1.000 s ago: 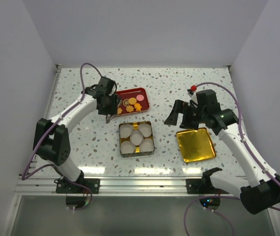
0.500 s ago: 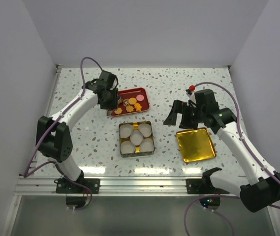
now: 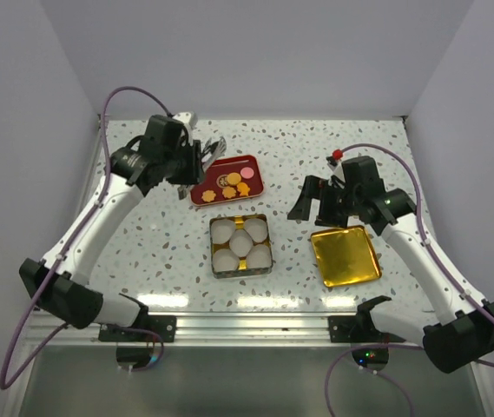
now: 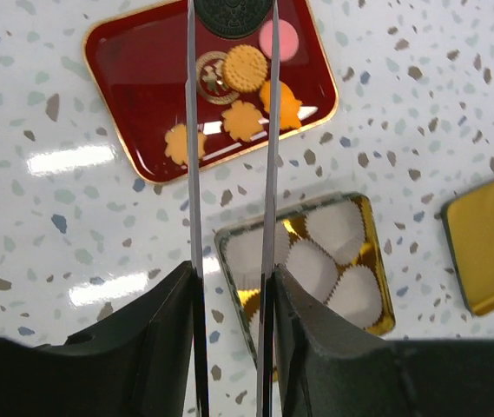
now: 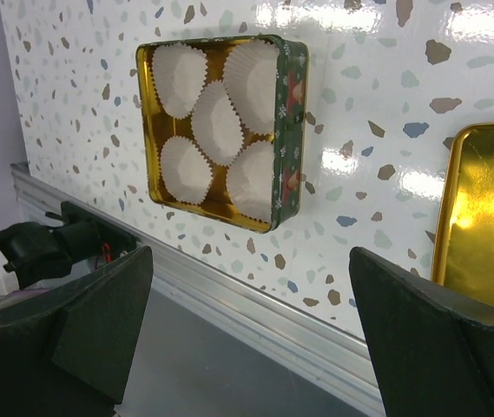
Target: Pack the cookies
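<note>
The cookies (image 4: 245,67) are small orange, pink and brown-ringed biscuits lying on a red tray (image 4: 125,78) (image 3: 251,165). One dark brown cookie (image 4: 233,16) sits pinched between the thin blade tips of my left gripper (image 4: 232,10), which is raised above the tray's far left corner (image 3: 212,148). A green tin (image 3: 213,248) lined with gold holds several white paper cups (image 4: 338,230). My right gripper (image 5: 251,330) (image 3: 314,200) hangs open and holds nothing, above the table between the tin (image 5: 286,130) and a gold lid (image 3: 345,255).
The gold lid (image 5: 481,217) lies flat to the right of the tin. An aluminium rail (image 3: 255,326) runs along the table's near edge. White walls close in the left, right and far sides.
My left arm has lifted up and back from the red tray, and its blades have closed in on the dark cookie. The right arm has not moved.
</note>
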Tool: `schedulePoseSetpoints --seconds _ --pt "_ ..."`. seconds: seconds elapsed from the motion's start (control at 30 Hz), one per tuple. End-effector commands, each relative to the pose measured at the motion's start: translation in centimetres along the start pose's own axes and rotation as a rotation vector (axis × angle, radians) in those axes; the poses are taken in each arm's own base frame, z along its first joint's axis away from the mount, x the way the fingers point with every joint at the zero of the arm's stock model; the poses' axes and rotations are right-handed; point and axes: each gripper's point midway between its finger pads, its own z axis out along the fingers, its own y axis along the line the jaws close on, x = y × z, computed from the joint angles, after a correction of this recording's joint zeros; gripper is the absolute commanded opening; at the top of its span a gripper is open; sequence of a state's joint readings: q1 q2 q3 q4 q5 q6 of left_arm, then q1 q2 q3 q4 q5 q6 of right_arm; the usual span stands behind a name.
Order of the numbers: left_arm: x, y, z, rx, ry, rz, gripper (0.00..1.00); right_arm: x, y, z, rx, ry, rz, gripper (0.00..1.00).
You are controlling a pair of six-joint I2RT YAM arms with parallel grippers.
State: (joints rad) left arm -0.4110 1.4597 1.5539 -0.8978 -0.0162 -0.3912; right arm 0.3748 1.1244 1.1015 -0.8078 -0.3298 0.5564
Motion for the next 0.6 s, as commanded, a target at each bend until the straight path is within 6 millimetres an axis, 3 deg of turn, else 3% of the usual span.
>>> schedulePoseSetpoints --seconds 0.0,0.13,0.33,0.57 --pt "2.9 -3.1 -2.9 0.134 -0.009 0.048 0.29 -1.5 0.9 -0.6 -0.01 -0.05 -0.032 0.99" --pt "6.5 -4.7 -4.2 0.208 0.0 0.062 0.28 -1.5 0.9 -0.5 -0.011 -0.046 -0.031 0.99" --pt "10.7 -6.8 -4.2 0.29 0.046 0.086 0.27 -1.5 0.8 -0.3 -0.005 -0.039 -0.03 0.99" --pt "13.5 -9.0 -3.1 0.294 0.094 0.144 0.29 -1.0 0.5 -0.5 0.001 -0.036 -0.027 0.99"
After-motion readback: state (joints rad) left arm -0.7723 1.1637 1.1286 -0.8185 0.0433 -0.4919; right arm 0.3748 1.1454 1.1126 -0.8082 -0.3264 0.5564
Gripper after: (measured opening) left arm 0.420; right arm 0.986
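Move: Raised over the table, the left hand grips the tongs, whose tips already hold the dark cookie. The tin's front-right paper cup lies roughly 21 cm to that hand's right, about 1 cm back and some 23 cm below. The tin's middle is about 17 cm right and 6 cm back; the red tray's middle about 14 cm ahead and 12 cm right, both similarly low. From the right hand, that cup is about 9 cm ahead, 18 cm left, 20 cm down. Carrying the dark cookie away from the red tray, the left hand draws back about 14 cm and right about 7 cm, nearly level at first, then sinking some 5 cm as it swings the tong tips over the tin's front-right cup. The wrist turns about 20 degrees clockwise; the fingers keep their hold on the tongs. ##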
